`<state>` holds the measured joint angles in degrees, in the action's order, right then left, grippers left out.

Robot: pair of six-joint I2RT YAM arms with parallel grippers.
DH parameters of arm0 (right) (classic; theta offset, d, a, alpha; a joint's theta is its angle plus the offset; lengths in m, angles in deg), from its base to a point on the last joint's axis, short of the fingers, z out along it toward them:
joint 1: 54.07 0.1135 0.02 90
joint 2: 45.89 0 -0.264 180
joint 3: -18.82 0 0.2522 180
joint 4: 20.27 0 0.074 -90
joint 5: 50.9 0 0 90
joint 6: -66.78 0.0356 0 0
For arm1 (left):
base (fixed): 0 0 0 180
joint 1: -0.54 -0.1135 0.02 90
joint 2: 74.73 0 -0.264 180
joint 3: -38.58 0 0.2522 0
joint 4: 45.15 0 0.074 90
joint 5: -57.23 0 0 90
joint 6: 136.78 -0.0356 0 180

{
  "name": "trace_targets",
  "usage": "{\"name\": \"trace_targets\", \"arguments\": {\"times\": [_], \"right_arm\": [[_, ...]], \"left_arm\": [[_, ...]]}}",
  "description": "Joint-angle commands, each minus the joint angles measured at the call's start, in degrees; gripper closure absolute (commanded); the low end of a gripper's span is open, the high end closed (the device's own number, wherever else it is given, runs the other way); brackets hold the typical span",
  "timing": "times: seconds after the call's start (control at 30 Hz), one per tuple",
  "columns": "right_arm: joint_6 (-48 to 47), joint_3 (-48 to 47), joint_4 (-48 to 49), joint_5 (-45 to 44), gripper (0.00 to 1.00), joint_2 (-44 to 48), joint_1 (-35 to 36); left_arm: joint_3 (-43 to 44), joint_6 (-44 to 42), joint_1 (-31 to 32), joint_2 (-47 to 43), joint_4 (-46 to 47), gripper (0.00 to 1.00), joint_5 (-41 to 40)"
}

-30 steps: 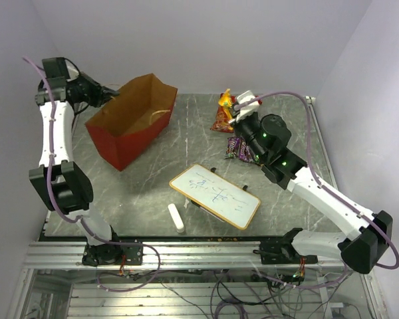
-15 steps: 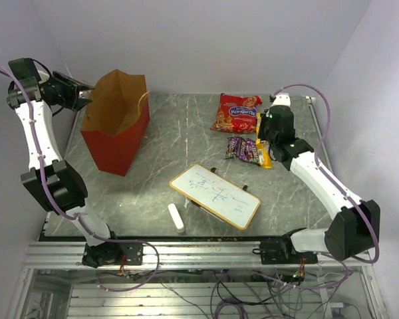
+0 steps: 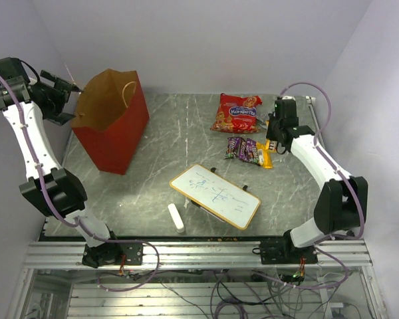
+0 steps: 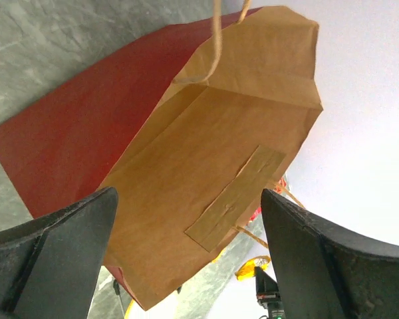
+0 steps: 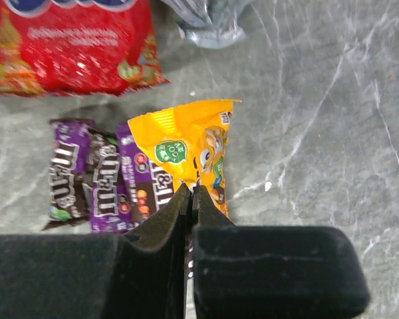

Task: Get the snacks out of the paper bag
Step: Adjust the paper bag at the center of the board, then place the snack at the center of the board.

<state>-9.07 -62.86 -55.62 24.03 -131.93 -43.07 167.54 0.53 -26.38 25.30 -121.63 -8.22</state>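
Note:
The red paper bag (image 3: pixel 113 133) stands upright at the far left with its brown mouth up; the left wrist view shows its kraft inside (image 4: pixel 206 153). My left gripper (image 3: pixel 68 102) (image 4: pixel 187 199) hangs open just left of the bag's rim, holding nothing. The snacks lie at the back right: a large red packet (image 3: pixel 237 113) (image 5: pixel 66 46), purple candy packs (image 3: pixel 241 149) (image 5: pixel 93 179), a silvery wrapper (image 5: pixel 206 20) and a yellow candy pack (image 3: pixel 263 158) (image 5: pixel 186 146). My right gripper (image 3: pixel 273 141) (image 5: pixel 191 191) is shut on the yellow pack's near edge, next to the purple packs.
A white whiteboard (image 3: pixel 215 196) lies tilted in the middle of the table, a small white eraser stick (image 3: pixel 176 217) to its left near the front edge. Walls close in at the left, back and right.
The bag went from tilted to upright, and my left gripper opened and let go of its rim. My right arm swung right with the yellow pack and brought it down towards the purple packs.

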Motion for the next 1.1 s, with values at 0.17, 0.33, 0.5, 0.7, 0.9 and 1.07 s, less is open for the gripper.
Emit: {"name": "trace_targets", "arguments": {"times": [0.17,0.33,0.5,0.7,0.9,1.07], "right_arm": [[-7.9,-3.9,-6.2,6.3,1.00,-7.6,-2.3],[-7.4,-10.0,-10.1,11.8,1.00,-13.3,-2.4],[-3.9,-11.9,-12.9,13.3,1.00,-16.8,-2.3],[-2.2,-11.8,-11.8,12.8,1.00,-19.3,-2.3],[0.7,-12.4,-12.0,13.8,0.85,-20.5,-2.3],[2.3,-11.7,-12.5,13.6,0.60,-17.9,-2.3]], "left_arm": [[5.5,-5.1,0.9,-5.8,-1.5,0.00,-1.9],[2.8,-6.7,4.2,-7.9,1.6,0.04,-0.2],[4.4,-9.6,7.7,-8.5,3.2,0.03,0.1],[8.6,-13.6,12.7,-8.8,3.6,0.03,-1.8],[9.8,-18.5,21.4,-10.0,4.5,0.03,-2.6],[9.2,-22.8,30.2,-12.7,6.3,0.03,-1.9]]}}
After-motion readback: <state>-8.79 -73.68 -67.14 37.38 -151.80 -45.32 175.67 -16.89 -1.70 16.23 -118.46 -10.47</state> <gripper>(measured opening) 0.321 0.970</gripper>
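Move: The paper bag stands open with its middle about 12 cm to the right of my wide-open left hand, some 2 cm nearer me and 13 cm lower; its loop handle is roughly 16 cm to that hand's right, 2 cm farther out, at its height. My right hand grips a yellow packet, with the pile's other yellow packet about 12 cm below, 3 cm back and 3 cm left. From this hand the purple packets lie 12 cm left, 1 cm back, and the big red bag 12 cm left, 11 cm ahead. I lift my empty left hand clear beside the paper bag, then sweep it right above the open mouth towards the handle side, about 17 cm across and 11 cm up, fingers wide, swinging clockwise and tilting upward. My right hand meanwhile sinks some 10 cm, tips its fingers steeper, and near the end opens about a third to let go of the yellow packet on the pile. ##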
